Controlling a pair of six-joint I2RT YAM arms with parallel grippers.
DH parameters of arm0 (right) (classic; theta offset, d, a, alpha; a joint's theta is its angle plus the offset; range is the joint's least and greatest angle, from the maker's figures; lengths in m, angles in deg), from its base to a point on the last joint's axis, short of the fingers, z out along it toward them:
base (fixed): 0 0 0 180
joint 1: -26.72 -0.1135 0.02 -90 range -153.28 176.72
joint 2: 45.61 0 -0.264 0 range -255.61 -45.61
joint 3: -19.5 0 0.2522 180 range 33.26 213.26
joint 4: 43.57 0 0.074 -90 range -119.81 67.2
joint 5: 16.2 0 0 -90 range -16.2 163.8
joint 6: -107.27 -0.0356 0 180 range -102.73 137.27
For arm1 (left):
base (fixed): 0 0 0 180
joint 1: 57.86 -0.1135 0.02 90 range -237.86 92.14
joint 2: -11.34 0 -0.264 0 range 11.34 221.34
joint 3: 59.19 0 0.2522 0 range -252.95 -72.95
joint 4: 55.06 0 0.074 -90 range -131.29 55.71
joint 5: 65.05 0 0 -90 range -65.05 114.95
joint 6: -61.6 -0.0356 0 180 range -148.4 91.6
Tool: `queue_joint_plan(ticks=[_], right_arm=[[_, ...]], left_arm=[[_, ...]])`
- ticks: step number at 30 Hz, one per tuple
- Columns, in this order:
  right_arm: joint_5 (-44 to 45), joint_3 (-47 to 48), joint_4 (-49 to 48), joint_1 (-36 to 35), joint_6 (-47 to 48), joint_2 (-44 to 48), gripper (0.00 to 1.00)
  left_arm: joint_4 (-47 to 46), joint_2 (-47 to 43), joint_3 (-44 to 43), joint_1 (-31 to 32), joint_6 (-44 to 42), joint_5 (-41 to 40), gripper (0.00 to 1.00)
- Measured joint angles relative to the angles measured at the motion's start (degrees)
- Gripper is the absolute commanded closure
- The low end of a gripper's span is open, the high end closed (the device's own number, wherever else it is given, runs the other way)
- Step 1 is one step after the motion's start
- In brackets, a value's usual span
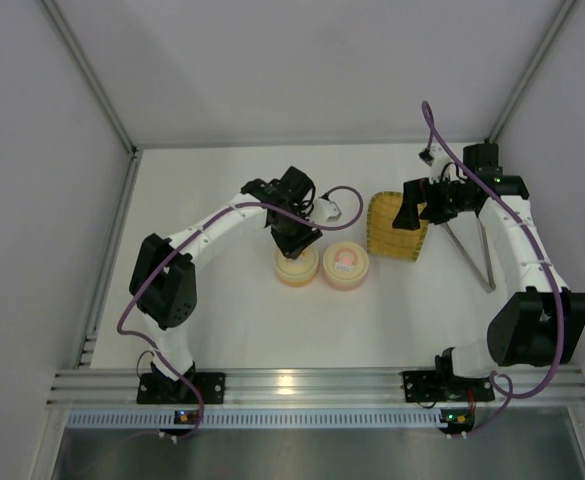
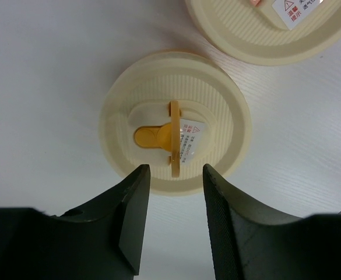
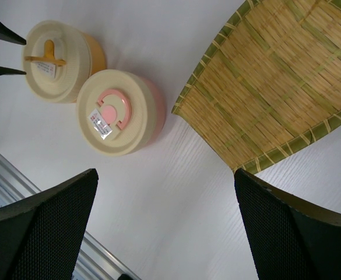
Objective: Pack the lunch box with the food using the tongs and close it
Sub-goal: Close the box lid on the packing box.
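The lunch box is two round tubs side by side, both with cream lids on. The cream-yellow tub (image 1: pixel 295 266) (image 2: pixel 158 93) (image 3: pixel 56 58) has an orange lid tab standing upright. The pink tub (image 1: pixel 344 265) (image 2: pixel 257 35) (image 3: pixel 118 114) has its pink tab lying flat. My left gripper (image 1: pixel 294 240) (image 2: pixel 175 172) hangs just above the yellow tub's lid, open with a narrow gap and nothing between its fingers. My right gripper (image 1: pixel 412 215) (image 3: pixel 165 175) is wide open over the tray. The grey metal tongs (image 1: pixel 477 255) lie on the table at the right. The food is out of view.
A woven yellow tray (image 1: pixel 397 225) (image 3: pixel 275 81) lies right of the tubs, under the right wrist. White walls enclose the table on three sides. The aluminium rail (image 1: pixel 312 385) with both arm bases runs along the near edge.
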Motion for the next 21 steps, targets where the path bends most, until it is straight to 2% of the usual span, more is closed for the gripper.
queue_joint_plan(ticks=[9, 14, 21], right_arm=[[0.00, 0.00, 0.00, 0.00, 0.04, 0.00, 0.01], [-0.02, 0.00, 0.00, 0.00, 0.04, 0.00, 0.01], [-0.35, 0.00, 0.00, 0.00, 0.04, 0.00, 0.01]], left_arm=[[-2.54, 0.00, 2.34, 0.04, -3.65, 1.03, 0.64], [-2.99, 0.00, 2.38, 0.09, -6.34, 1.84, 0.80], [-3.65, 0.00, 2.99, 0.09, -11.08, 3.06, 0.94]])
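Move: The raised orange handle of the box lid stands just beyond the left fingertips, about 1 cm ahead, 1 cm to the right and 2 cm below, edge-on between the half-open fingers. The pink lunch box, already lidded, is roughly 12 cm to the left hand's right, 1 cm ahead and 6 cm below; the bamboo mat lies some 23 cm right, 10 cm ahead and 10 cm below. From the right hand, the handle is about 23 cm left, 1 cm back and 11 cm below. Down by about 1 cm goes the left hand, barely half a centimetre to the right with it, onto the raised handle of the orange box's lid. Its half-open fingers close on the handle, pinching it near its back-left end, while the wrist turns clockwise by some 10 degrees. ##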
